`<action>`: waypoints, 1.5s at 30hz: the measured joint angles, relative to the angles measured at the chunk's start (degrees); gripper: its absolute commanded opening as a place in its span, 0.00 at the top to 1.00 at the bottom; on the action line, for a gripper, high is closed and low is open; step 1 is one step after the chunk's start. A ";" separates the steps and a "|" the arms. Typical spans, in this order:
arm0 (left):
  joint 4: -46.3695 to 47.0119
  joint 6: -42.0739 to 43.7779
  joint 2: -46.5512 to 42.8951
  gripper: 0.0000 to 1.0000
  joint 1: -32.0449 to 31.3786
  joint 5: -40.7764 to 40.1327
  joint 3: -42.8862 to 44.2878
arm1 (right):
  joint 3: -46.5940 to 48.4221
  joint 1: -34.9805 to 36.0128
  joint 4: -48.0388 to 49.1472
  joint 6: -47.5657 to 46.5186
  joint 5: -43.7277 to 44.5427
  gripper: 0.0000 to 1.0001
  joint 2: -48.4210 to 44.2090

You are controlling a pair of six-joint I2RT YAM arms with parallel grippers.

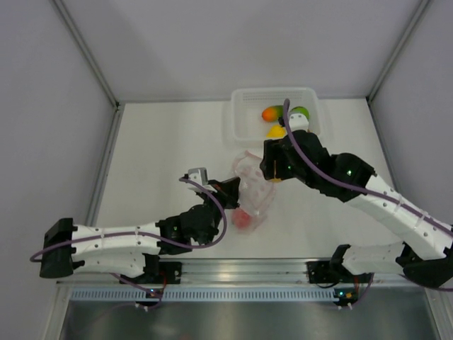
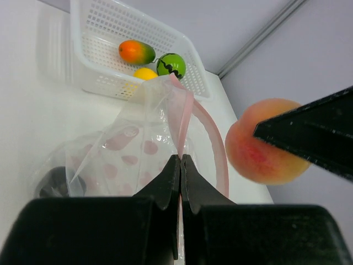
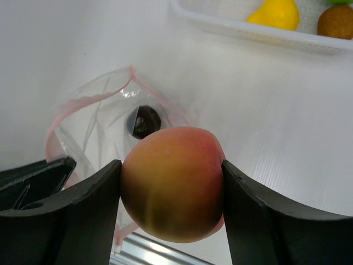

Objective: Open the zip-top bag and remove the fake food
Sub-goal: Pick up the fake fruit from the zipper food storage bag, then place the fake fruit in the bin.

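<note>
The clear zip-top bag (image 1: 253,190) lies mid-table with its mouth open. My left gripper (image 2: 181,158) is shut on the bag's pink zip strip (image 2: 186,113), holding that edge up. My right gripper (image 3: 171,165) is shut on a peach-orange fake fruit (image 3: 172,185) and hangs just above the bag's mouth; the left wrist view shows this fruit (image 2: 263,142) too. A dark purple fruit (image 3: 146,120) and a pink-red one (image 1: 243,219) lie inside the bag. The mango (image 1: 271,112), the green fruit (image 1: 301,112) and the yellow fruit (image 1: 276,131) sit in the white tray (image 1: 237,127).
A brown fruit (image 3: 336,21) also sits in the tray, which stands at the back of the table, just beyond the right gripper. Grey walls close in both sides and the back. A metal rail (image 1: 233,269) runs along the near edge.
</note>
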 measured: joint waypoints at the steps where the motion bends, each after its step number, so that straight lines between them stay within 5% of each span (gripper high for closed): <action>1: 0.02 -0.39 -0.22 1.00 0.17 0.20 -0.35 | 0.61 -1.03 -0.26 -0.48 -0.35 0.75 -0.04; 17: -1.42 -3.85 -4.46 1.00 0.22 3.45 -4.15 | 13.33 -35.32 4.09 -10.86 -10.51 0.74 17.00; 39: -4.55 -1.60 -8.70 1.00 0.28 5.92 -4.61 | 36.79 -35.43 25.40 -20.52 -21.77 0.59 58.18; 45: -5.62 -1.62 -9.33 1.00 0.28 6.34 -4.61 | 45.20 -33.48 25.59 -22.45 -23.19 0.25 66.27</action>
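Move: The right hand already has the peach between its fingers, and the white basket's middle lies about 38 cm ahead of it, 5 cm right and 20 cm below. Inside, the mango is roughly 40 cm ahead and 5 right, the yellow pear some 31 ahead and 4 right. The bag hangs level with the right hand, about 8 cm left and 12 lower. From the left hand the basket's middle is some 39 cm ahead, 14 right and 17 below. Keeping the peach pinched, the right hand sweeps about 37 cm forward, away from the bag, to the basket; it bows some 12 cm out to the right and rises slightly, then curves back left while sinking well below its starting height. The wrist swings some 20 degrees clockwise and back. The left fingers stay shut on the bag's rim, easing a couple of centimetres back and left. ##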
